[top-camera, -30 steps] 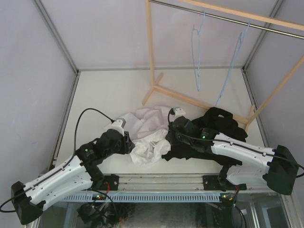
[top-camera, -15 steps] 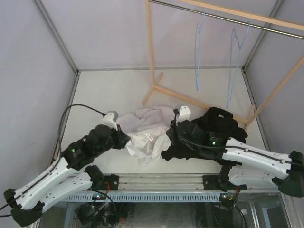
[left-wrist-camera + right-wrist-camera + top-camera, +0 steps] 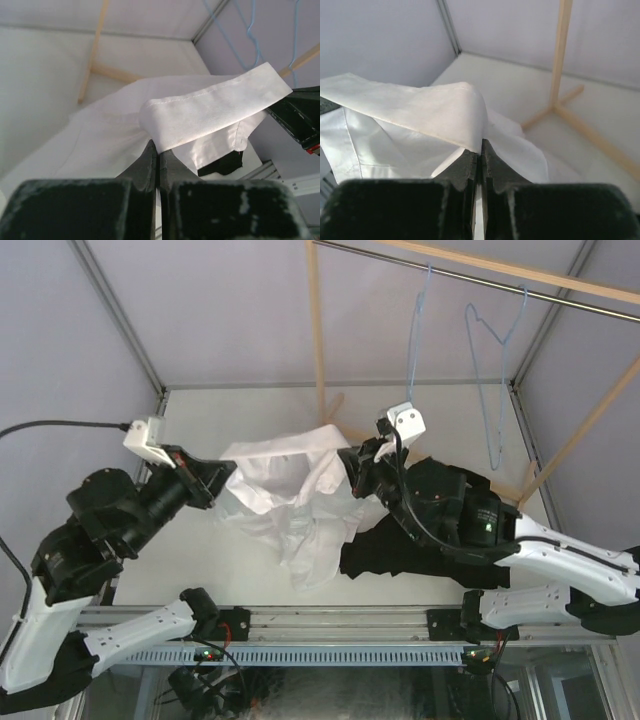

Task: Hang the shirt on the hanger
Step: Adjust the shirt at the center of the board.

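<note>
The white shirt (image 3: pixel 290 490) hangs in the air, stretched between my two grippers, its lower part drooping toward the table. My left gripper (image 3: pixel 222 472) is shut on the shirt's left edge; in the left wrist view (image 3: pixel 158 149) the hemmed band (image 3: pixel 210 110) runs from the jaws. My right gripper (image 3: pixel 348 458) is shut on the right edge; in the right wrist view (image 3: pixel 481 145) the fabric (image 3: pixel 420 110) folds over the jaws. Two light blue hangers (image 3: pixel 492 370) (image 3: pixel 417 330) hang on the rail at the back right.
A black garment (image 3: pixel 420 540) lies on the table under my right arm. The wooden rack's legs (image 3: pixel 318 340) and its base bar (image 3: pixel 440 462) stand behind the shirt. The metal rail (image 3: pixel 470 278) runs across the top right. Enclosure walls at the left, back and right.
Both arms have risen and moved apart, lifting the white shirt off the table and spreading it between them. The right hanger has swung on the rail.
</note>
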`<state>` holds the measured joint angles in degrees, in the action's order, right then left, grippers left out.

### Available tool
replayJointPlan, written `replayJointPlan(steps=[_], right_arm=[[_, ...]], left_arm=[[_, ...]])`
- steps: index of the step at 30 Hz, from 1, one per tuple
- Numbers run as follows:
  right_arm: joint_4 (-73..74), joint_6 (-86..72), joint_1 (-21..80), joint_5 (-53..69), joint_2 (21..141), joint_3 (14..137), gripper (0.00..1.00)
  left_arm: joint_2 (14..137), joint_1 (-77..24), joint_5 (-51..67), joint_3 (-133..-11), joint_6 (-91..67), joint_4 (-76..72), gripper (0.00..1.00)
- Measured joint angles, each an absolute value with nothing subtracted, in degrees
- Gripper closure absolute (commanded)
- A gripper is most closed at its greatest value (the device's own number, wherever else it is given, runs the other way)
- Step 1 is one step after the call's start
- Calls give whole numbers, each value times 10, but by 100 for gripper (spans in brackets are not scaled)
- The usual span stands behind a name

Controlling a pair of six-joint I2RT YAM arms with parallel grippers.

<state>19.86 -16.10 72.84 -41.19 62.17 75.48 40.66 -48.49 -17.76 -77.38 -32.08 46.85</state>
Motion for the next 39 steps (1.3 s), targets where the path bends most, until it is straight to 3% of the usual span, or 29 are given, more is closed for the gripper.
replayJointPlan(steps=[15, 24, 31, 39], right_arm=[[251, 50, 715, -372, 799, 1143, 100], [284, 93, 681, -327, 895, 1315, 100], [303, 87, 636, -279, 945, 1386, 100], [306, 80, 654, -254, 937, 1400, 100]], left_arm=[[548, -489, -270, -1092, -164, 490, 100], [574, -490, -324, -1127, -76, 446, 100], [615, -490, -348, -1192, -12, 423, 100], [630, -490, -318, -1249, 1, 434, 100]])
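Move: The white shirt's top edge is already stretched between both pinches, its body hanging about 15 cm below them, some 10 cm to the left hand's right and 7 cm to the right hand's left. The board's centre is some 12 cm ahead, 16 cm right and 32 cm below the left hand; from the right hand, 9 cm ahead, straight in line sideways and 32 cm down. The black shirt lies about 20 cm right of the right hand, level with it, 30 cm lower. The white shirt is hoisted by its top edge, both hands keeping their pinches and rising some 22 cm, fast at first and then easing, away from the board, with a drift of about 5 cm to the left. Both wrists tip their fingers upward, the left by about 30 degrees while also turning counter-clockwise; the right hand swings forward over the board late on, then eases back a little. ##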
